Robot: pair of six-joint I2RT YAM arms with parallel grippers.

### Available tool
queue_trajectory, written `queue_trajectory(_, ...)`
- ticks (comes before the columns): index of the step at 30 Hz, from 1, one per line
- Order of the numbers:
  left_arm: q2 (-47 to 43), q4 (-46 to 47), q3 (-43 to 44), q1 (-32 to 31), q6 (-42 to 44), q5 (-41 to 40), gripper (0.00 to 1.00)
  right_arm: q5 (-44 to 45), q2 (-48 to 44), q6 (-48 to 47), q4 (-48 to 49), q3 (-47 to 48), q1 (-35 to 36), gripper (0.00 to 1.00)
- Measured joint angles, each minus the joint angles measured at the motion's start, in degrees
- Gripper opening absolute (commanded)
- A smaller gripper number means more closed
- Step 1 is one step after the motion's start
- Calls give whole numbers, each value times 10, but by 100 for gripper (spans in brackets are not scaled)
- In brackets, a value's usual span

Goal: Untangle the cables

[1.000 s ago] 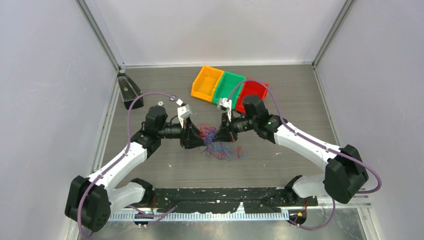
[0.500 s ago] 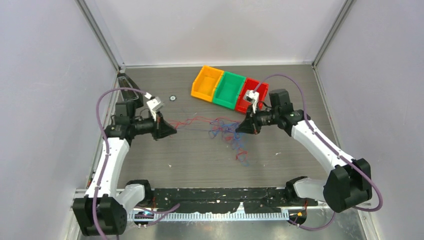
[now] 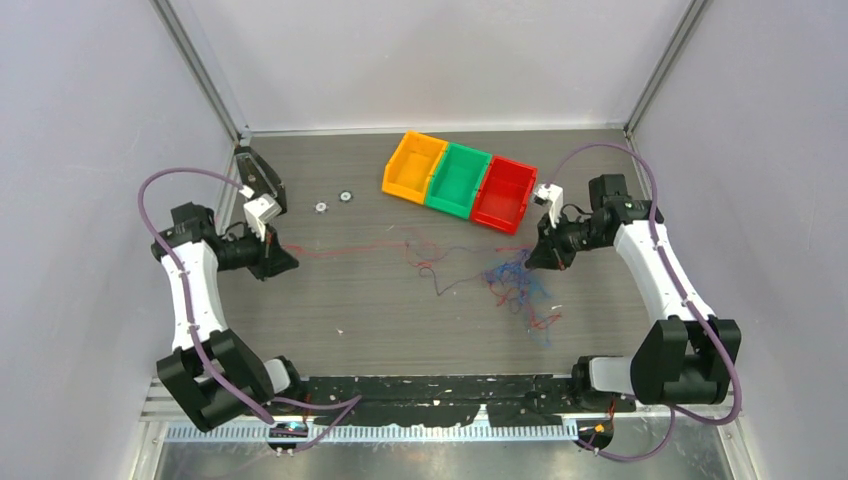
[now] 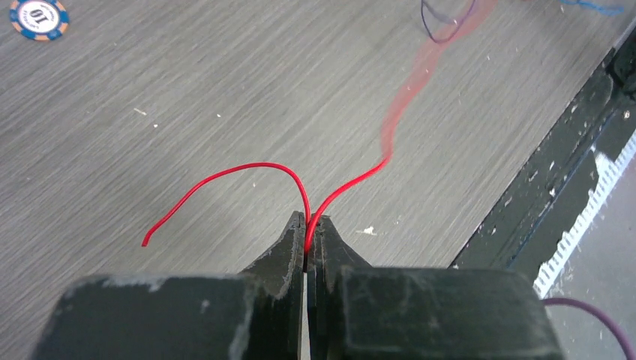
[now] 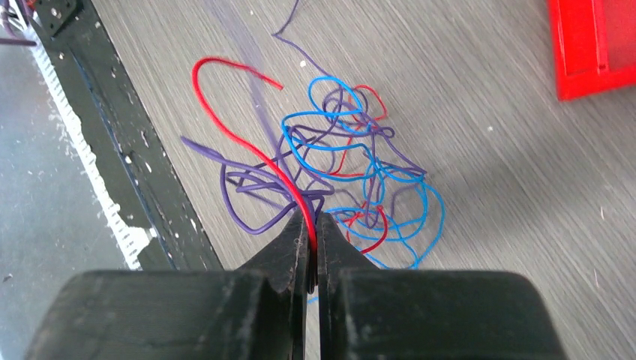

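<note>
The cables (image 3: 515, 285) are thin red, blue and purple strands, bunched in a loose tangle right of the table's middle. One red cable (image 3: 340, 249) runs out of it in a long line to the left. My left gripper (image 3: 280, 262) is at the far left, shut on that red cable (image 4: 247, 166), which loops out of the closed tips (image 4: 307, 221). My right gripper (image 3: 532, 262) sits at the tangle's upper right edge. It is shut on another red strand (image 5: 225, 127), with the tangle (image 5: 352, 157) lying just beyond the tips (image 5: 315, 221).
Orange (image 3: 413, 165), green (image 3: 458, 178) and red (image 3: 504, 193) bins stand in a row at the back. Two poker chips (image 3: 346, 196) (image 3: 321, 207) lie behind the stretched cable. A black wedge (image 3: 260, 180) stands at the back left. A black rail (image 3: 450, 390) lines the front edge.
Both arms have swung apart from the middle. The left one has closed on a red cable and drawn it out leftward; the right one has carried the tangle to the right.
</note>
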Motion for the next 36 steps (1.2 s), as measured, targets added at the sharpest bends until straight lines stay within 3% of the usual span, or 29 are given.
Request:
queue_trajectory(6, -16, -25, -29, -10, 53, -6, 0, -1, 26, -33, -40, 9, -14, 5)
queue_trajectory(12, -76, -17, -68, -64, 33, -12, 0, 10, 43, -11, -18, 9, 31, 6)
queue_trajectory(14, -84, -16, -64, -69, 21, -11, 0, 25, 47, -4, -4, 6, 43, 19)
queue_trajectory(15, -84, -21, -55, -69, 16, -9, 0, 36, 49, -2, 4, 3, 45, 37)
queue_trajectory(19, -88, -29, 3, -83, -17, 7, 0, 82, 63, 7, 27, -14, 45, 73)
queue_trajectory(24, -133, 7, 44, -155, -102, 8, 0, 106, 78, 19, 38, -18, 45, 97)
queue_trajectory(29, -157, 80, 44, -243, -205, -19, 0, 98, 78, 53, 41, 17, 49, 95)
queue_trajectory(36, -119, 230, 51, -320, -388, -31, 0, 60, 75, 161, 144, 59, 142, 95)
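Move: The left gripper keeps a red cable's end pinched; the tangle it leads to is some 46 cm to its right, about 1 cm back and 12 cm below. From the right gripper, which still pinches strands of that tangle, the tangle's middle hangs about 9 cm down, 1 cm back and level sideways. The red bin stands about 26 cm ahead and 2 cm left of the right gripper, the green bin about 30 cm ahead and 12 cm left, both some 13 cm lower. Lower the right gripper about 5 cm, opening it wide on the way down to let go of the tangle, then lift it clear and carry it left and forward. Meanwhile keep the left fingers shut on the red cable's end: ease it back and right, then raise it about 12 cm while bringing it farther right, towards the tangle, turning slightly clockwise. ##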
